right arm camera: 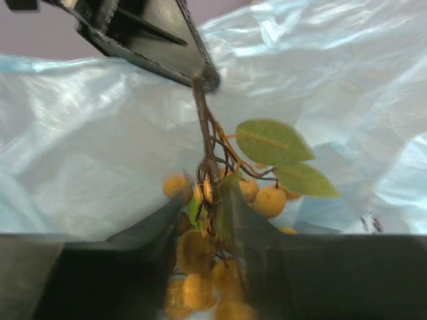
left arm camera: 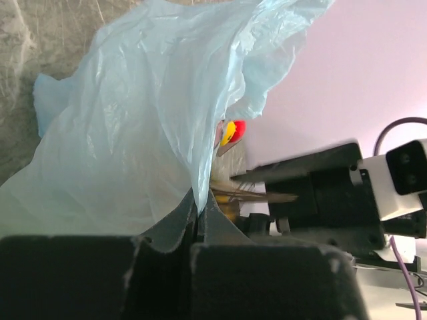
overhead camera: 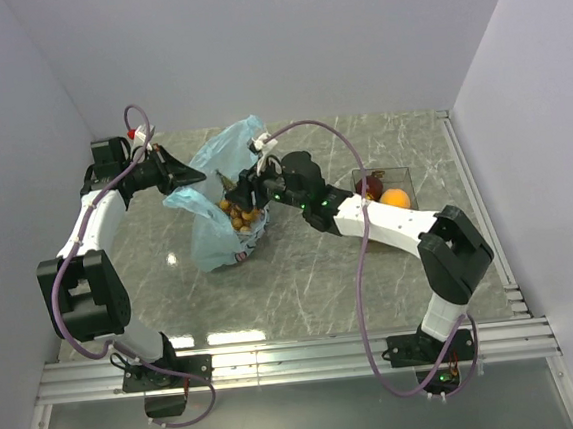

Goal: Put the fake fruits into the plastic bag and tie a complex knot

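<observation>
The light-blue plastic bag [overhead camera: 210, 226] stands open at the table's middle left. My left gripper [overhead camera: 184, 170] is shut on the bag's rim [left arm camera: 197, 193] and holds it up. My right gripper [overhead camera: 241, 194] hangs over the bag's mouth. In the right wrist view its jaws [right arm camera: 205, 200] stand apart, and the thin stem of the bunch of small brown balls [right arm camera: 270, 200] runs between them without being pinched. The bunch [overhead camera: 236, 215] hangs down into the bag, two green leaves on it. A red fruit [overhead camera: 369, 184] and a yellow-orange fruit [overhead camera: 396, 198] lie to the right.
The red and the yellow-orange fruit sit in a clear rectangular tray [overhead camera: 405, 174] at the right of the table. White walls close in the table on three sides. A metal rail [overhead camera: 299, 352] runs along the near edge by the arm bases.
</observation>
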`<state>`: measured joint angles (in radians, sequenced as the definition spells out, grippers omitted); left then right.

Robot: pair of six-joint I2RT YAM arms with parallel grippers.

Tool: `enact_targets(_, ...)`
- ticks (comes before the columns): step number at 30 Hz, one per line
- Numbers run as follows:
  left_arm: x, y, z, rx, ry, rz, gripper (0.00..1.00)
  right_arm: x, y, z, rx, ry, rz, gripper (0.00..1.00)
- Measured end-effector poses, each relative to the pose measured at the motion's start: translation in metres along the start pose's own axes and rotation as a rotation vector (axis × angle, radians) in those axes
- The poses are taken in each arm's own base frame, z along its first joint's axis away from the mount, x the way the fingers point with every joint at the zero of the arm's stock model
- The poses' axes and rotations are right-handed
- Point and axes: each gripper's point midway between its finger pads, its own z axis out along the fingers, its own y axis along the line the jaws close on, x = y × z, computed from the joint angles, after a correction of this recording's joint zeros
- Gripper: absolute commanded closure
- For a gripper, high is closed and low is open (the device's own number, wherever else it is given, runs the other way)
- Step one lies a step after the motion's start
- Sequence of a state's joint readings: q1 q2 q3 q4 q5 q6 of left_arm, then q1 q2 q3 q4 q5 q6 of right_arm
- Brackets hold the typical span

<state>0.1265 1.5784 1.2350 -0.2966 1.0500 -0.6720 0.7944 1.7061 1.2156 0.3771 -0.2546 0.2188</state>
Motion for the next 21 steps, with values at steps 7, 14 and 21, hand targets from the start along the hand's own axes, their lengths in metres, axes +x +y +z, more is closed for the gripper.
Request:
enact_targets(7, 0.002, 0.003, 0.0, -0.005, 0.006, 0.022, 1.0, -0.034, 0.013, 0.002, -0.041, -0.005, -0.05, 0.15)
enact_targets(14, 0.004, 0.002, -0.003, -0.02, 0.021, 0.072, 1.0, -0.055, 0.029, -0.011, -0.121, 0.094, -0.075, 0.12)
enact_targets(21, 0.002, 0.004, -0.007, -0.056, 0.026, 0.147, 1.0, -0.075, -0.051, -0.098, -0.024, 0.245, -0.063, 0.05)
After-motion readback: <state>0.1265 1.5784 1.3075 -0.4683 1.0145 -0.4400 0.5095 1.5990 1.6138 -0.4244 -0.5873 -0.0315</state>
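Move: The fruit tray that the right hand heads back to lies about 40 cm to its right, some 11 cm farther out and 20 cm below; in it the dark red fruit is roughly 36 cm right and 16 cm ahead, the yellow one 35 cm right and 4 cm ahead. Just under the right fingers, about 12 cm down and 2 cm ahead and left, hangs the fruit bunch inside the bag. From the left hand, the tray is some 50 cm right, 7 cm ahead and 20 cm below. The right hand, its fingers already parting around the bunch's stem, opens them almost fully and lifts about 7 cm straight up out of the bag, then swings quickly some 11 cm to the right past the bag's right rim towards the fruit tray, its fingertips tipping down about 15 degrees. Meanwhile the left hand stays put with shut fingers, still pinching the bag's rim and rolling only slightly. ##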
